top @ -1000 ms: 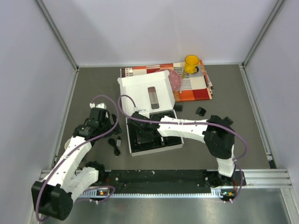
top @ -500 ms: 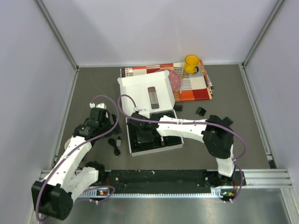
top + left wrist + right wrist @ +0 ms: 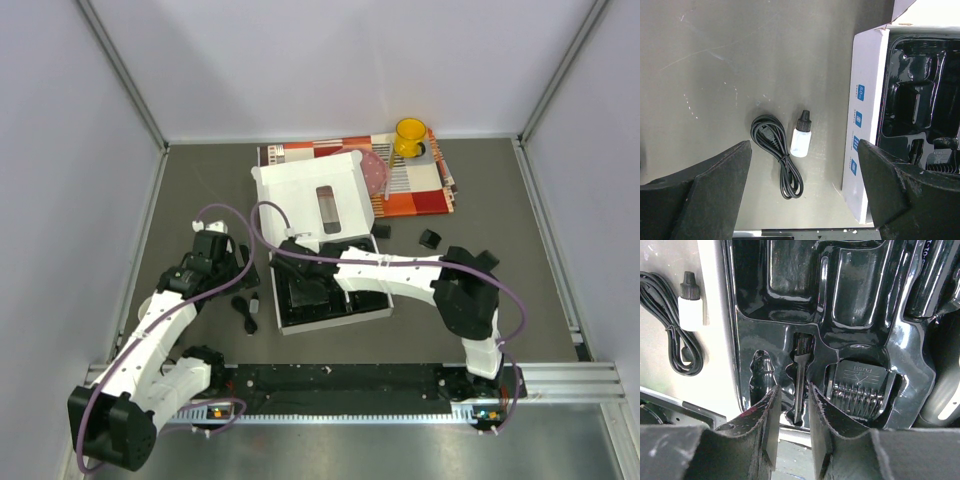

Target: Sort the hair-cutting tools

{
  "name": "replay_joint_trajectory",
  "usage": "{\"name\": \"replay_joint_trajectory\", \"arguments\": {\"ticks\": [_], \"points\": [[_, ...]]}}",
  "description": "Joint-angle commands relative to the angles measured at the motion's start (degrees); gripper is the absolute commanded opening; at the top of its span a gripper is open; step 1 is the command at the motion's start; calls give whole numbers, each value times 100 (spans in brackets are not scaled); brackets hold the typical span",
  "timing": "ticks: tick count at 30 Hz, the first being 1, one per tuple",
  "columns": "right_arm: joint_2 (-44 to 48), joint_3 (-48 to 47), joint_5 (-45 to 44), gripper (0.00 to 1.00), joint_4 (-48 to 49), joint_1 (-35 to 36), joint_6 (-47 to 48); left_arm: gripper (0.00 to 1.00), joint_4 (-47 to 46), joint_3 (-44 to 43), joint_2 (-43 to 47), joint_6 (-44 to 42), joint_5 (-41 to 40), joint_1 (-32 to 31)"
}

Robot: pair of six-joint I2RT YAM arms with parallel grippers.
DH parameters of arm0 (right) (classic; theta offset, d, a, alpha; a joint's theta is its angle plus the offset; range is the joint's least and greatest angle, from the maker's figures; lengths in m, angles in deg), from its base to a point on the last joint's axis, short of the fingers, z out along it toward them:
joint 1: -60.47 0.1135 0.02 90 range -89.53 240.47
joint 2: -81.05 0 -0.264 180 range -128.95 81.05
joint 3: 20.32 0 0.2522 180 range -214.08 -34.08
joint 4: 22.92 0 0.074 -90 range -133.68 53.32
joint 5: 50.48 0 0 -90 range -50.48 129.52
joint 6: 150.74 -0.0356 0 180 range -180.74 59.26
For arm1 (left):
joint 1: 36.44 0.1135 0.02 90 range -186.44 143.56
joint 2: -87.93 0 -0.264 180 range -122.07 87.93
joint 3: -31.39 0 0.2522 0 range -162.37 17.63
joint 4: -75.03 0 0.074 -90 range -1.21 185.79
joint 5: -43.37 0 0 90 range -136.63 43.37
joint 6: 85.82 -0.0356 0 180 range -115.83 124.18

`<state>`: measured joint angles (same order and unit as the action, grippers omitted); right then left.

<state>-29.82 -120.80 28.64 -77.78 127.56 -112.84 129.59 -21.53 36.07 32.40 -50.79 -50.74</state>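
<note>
A white box [image 3: 262,300] with a black moulded tray [image 3: 855,295] lies mid-table. My right gripper [image 3: 792,420] hovers low over the tray's near-left corner. Its jaws stand slightly apart, open, and touch nothing. Just beyond them a thin black stick [image 3: 799,385] lies in its narrow slot. A black guard comb [image 3: 858,387] sits in the slot to its right. Left of the box a coiled black cord [image 3: 777,155] and a small white bottle [image 3: 801,137] lie on the table. Above them my left gripper [image 3: 805,195] stands wide open and empty.
The box's open lid [image 3: 315,185] lies behind the tray. A patterned mat [image 3: 420,190] with a yellow cup [image 3: 410,135] is at the back right. Three small black pieces [image 3: 429,238] [image 3: 383,230] rest on the table right of the box.
My right gripper's jaws have parted a little over the tray, and the thin stick now lies free in its slot. The left arm has not moved.
</note>
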Motion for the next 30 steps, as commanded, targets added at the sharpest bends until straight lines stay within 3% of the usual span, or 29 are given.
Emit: {"name": "replay_joint_trajectory", "arguments": {"ticks": [1,5,11,30], "points": [[21,-249,-108,29,-38,103,68,92,-72,-136,-9,25,-93,-11],[127,-275,-213,29,-56,103,86,92,-72,-145,-9,25,-93,-2],[232,-346,-380,16,-91,103,165,92,-63,-145,-26,16,-85,-11],[-84,-434,-231,0,-65,111,253,92,-37,-154,-9,16,-120,-11]]}}
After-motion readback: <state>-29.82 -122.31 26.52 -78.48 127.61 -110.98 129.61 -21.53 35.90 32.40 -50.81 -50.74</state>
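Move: The brush sits in its slot right at the right hand's slightly open fingertips, its middle about 1 cm ahead and 1 cm lower. The comb attachment lies about 5 cm to the right, level with the hand and 1 cm down; the oil bottle stands outside the box, some 9 cm left, 4 cm ahead and 4 cm lower. From the idle left hand the brush is roughly 13 cm right, 6 cm back and 4 cm down. Right by the handle of the brush, the right fingers, a quarter open, close completely; whether they grip the handle can't be seen. As they shut, the right hand eases forward and up, each by just under 1 cm, the fingers tipping a few degrees farther outward, then stays there over the tray. ##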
